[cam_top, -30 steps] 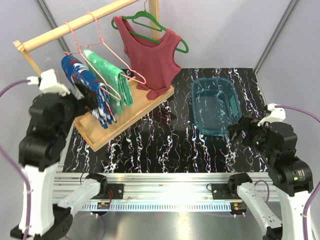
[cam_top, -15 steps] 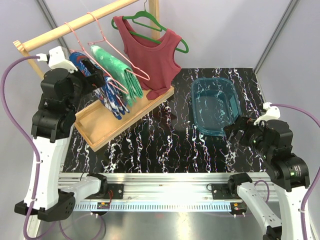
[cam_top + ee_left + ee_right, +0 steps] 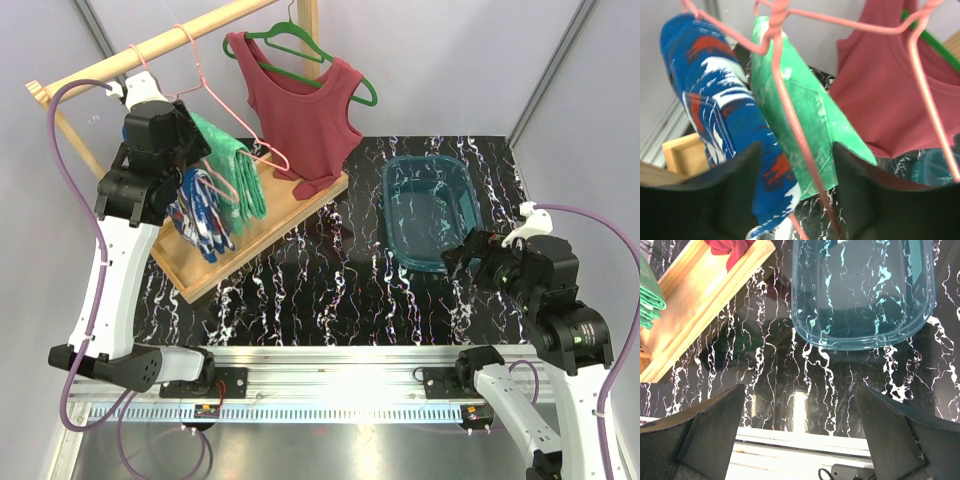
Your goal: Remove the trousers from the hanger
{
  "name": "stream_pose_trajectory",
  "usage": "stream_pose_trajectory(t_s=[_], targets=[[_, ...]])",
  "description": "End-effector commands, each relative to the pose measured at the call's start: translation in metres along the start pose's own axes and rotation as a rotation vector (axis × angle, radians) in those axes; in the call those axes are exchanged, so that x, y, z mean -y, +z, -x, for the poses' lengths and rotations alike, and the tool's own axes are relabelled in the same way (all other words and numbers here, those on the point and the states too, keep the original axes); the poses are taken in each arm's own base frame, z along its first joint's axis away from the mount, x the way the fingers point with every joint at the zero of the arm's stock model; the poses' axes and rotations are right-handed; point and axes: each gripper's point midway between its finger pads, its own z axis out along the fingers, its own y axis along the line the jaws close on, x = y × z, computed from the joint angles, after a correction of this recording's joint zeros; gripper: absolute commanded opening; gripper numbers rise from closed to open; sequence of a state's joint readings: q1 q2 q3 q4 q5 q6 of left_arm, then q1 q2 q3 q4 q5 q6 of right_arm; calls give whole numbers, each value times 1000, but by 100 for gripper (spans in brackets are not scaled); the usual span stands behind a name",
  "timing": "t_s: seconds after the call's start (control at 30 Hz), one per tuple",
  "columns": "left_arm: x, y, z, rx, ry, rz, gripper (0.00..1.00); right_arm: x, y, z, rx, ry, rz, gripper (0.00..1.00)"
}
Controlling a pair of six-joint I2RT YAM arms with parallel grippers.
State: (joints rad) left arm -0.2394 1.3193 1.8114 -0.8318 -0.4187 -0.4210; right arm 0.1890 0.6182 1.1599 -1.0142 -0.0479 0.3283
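Observation:
The blue trousers point(image 3: 203, 212) with red and white pattern and the green-and-white tie-dye trousers point(image 3: 240, 170) each hang folded over a pink wire hanger point(image 3: 215, 100) on the wooden rod point(image 3: 150, 48). My left gripper point(image 3: 190, 160) is raised at the hangers and open. In the left wrist view its fingers point(image 3: 720, 200) straddle the hanger wire point(image 3: 790, 120), with the blue trousers point(image 3: 715, 115) at left and the green trousers point(image 3: 800, 120) in the middle. My left gripper point(image 3: 795, 200) holds nothing. My right gripper point(image 3: 465, 258) is open and empty, low over the table near the bin; it also shows in the right wrist view point(image 3: 800, 440).
A dark red tank top point(image 3: 300, 110) hangs on a green hanger point(image 3: 300, 45) to the right of the trousers. The rack's wooden base tray point(image 3: 270, 225) lies under the clothes. A clear blue bin point(image 3: 432, 210) stands at the right on the black marbled table point(image 3: 330, 290).
My left arm has risen and swung right, up to the hangers by the rod. The trousers have swayed on their hangers. My right gripper has shifted slightly left.

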Motion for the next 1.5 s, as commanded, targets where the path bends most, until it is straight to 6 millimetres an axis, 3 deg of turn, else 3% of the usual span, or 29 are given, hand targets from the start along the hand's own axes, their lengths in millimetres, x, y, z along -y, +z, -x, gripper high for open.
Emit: stream_pose_trajectory(t_s=[0.0, 0.03, 0.07, 0.33, 0.43, 0.57, 0.6, 0.7, 0.83, 1.0, 1.17, 1.47], targets=[[-13, -16, 25, 85, -15, 62, 48, -8, 8, 2, -2, 10, 39, 100], [-14, -17, 26, 92, -15, 73, 35, -9, 9, 2, -4, 12, 44, 100], [-14, -18, 26, 94, -15, 79, 30, -10, 10, 2, -6, 15, 46, 100], [-15, -25, 22, 81, -12, 94, 28, -15, 16, 0, -26, 31, 72, 100], [-16, -22, 15, 59, 0, 105, 18, -16, 16, -1, -30, 32, 76, 99], [-16, -17, 7, 28, 6, 114, 13, -15, 14, -2, -28, 31, 75, 99], [-17, -18, 5, 20, 8, 118, 6, -15, 14, -3, -30, 33, 73, 99], [-16, -22, 6, 12, 3, 110, 0, -15, 12, -3, -28, 31, 73, 100], [-7, -34, 19, 28, 2, 61, 0, -16, 12, -1, -24, 32, 78, 99], [9, -46, 51, 91, 16, -22, 0, -18, 14, -1, -21, 36, 91, 99], [15, -54, 76, 141, 18, -37, 0, -19, 15, 0, -20, 37, 95, 100], [17, -87, 116, 307, -33, -76, 0, -21, 19, 2, -19, 33, 104, 99]])
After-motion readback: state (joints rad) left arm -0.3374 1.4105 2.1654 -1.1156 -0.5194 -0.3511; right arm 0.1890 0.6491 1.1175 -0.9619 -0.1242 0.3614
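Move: The near arm of the pink hanger carrying the blue trousers lies right at the left hand, between its half-open fingers. The blue trousers' middle hangs about 4 cm ahead, 7 cm left and 11 cm below; the green trousers are some 8 cm ahead, 1 cm right and equally low, and the red top roughly 13 cm ahead, 17 cm right and 8 cm lower. From the right hand, that hanger arm is about 16 cm ahead, 46 cm left and 12 cm higher. The left fingers close from half open to nearly shut, pinching the near arm of the blue trousers' pink hanger, while the hand eases back a couple of centimetres and sinks slightly. Keeping that pinch, the left hand then lifts the hanger about 5 cm and draws it another centimetre or two back, away from the red top, with only a slight roll of the wrist. ##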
